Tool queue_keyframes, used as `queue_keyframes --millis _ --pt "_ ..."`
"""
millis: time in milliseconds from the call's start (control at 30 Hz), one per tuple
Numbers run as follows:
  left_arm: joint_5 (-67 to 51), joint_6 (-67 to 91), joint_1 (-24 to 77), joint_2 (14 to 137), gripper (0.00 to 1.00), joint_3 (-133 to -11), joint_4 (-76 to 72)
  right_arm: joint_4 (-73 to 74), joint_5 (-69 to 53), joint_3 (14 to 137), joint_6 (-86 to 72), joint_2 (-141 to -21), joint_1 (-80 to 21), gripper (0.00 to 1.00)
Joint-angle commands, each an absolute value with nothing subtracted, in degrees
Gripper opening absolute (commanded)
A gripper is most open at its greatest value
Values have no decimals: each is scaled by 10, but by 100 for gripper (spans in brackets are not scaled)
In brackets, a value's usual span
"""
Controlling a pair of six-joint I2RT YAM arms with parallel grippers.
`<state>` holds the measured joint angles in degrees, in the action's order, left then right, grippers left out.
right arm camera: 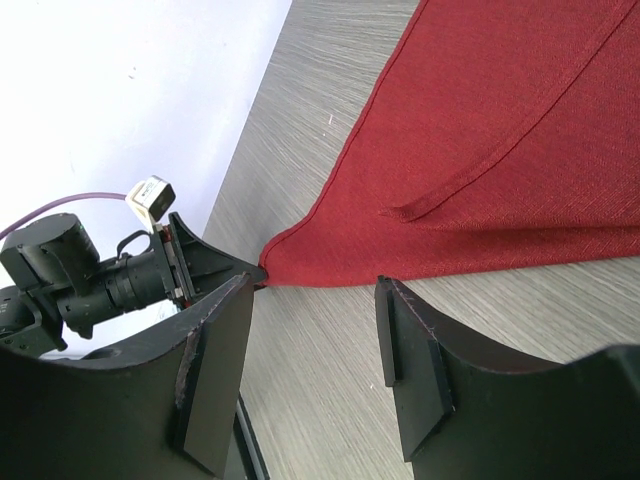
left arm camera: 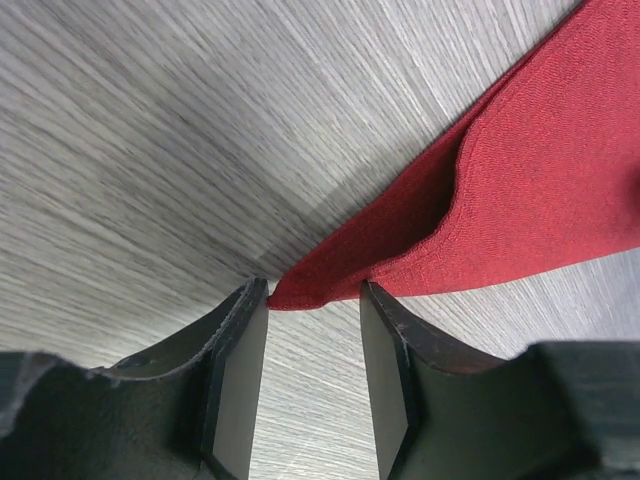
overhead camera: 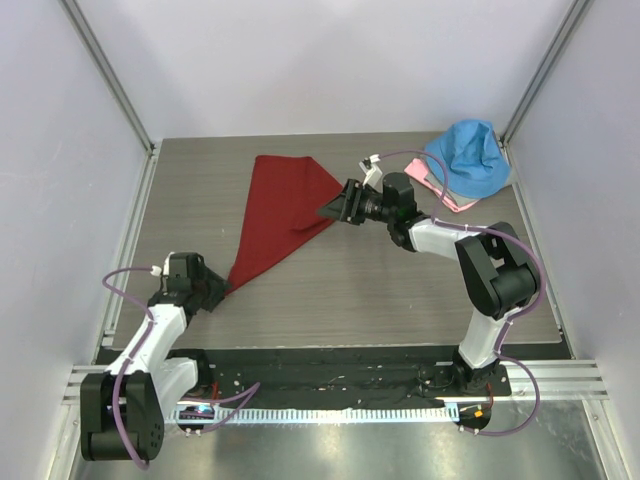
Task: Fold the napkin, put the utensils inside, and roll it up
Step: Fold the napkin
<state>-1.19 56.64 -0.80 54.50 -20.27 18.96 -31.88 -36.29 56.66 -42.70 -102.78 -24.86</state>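
Note:
The dark red napkin (overhead camera: 280,205) lies folded into a long triangle on the grey table, its narrow tip pointing to the near left. My left gripper (overhead camera: 222,290) is low at that tip. In the left wrist view the napkin (left arm camera: 520,190) ends right between the tips of the left gripper (left arm camera: 313,290), whose jaws stand apart. My right gripper (overhead camera: 330,210) hangs open at the napkin's right corner. In the right wrist view the napkin's (right arm camera: 480,150) edge runs just beyond the right gripper (right arm camera: 315,280), with nothing between its pads. The utensils are out of view.
A bright blue cloth (overhead camera: 468,158) lies heaped at the back right on a pale pink cloth (overhead camera: 445,193). White walls with metal rails close in the table on the left, back and right. The left arm's gripper (right arm camera: 215,262) shows in the right wrist view.

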Motion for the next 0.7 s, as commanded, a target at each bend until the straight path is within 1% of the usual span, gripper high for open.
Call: queue_keyframes --millis 0,267,400,667 --pt "-14 568 -7 552 44 -189 177 -359 -374 566 -432 -1025 -245 60" --pt "-24 556 -8 554 35 -182 192 -376 -374 554 -441 -1027 -244 60" --pt "-34 547 -7 555 27 -177 180 -366 -371 555 -430 -1029 -244 60" --pt "-46 501 -7 582 16 -198 164 -350 -371 558 -417 -1030 -243 60"
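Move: The napkin's near corner lies practically between the left hand's parted fingertips, about 1 cm to the left of the hand point and about 1 cm below it. The tip of the napkin's folded flap is some 19 cm ahead of that hand and 16 cm to its right, while the napkin's far-left corner is roughly 45 cm ahead and 4 cm to the right. From the right hand, the near corner lies about 15 cm back, 26 cm to the left and 14 cm below. The napkin's near corner, already lying between the left fingertips, gets pinched as those fingers close from about half open to nearly shut. Meanwhile the left hand eases down and to the right by a bit under 1 cm each, settling onto the corner at the table, its pointing hardly changed. ##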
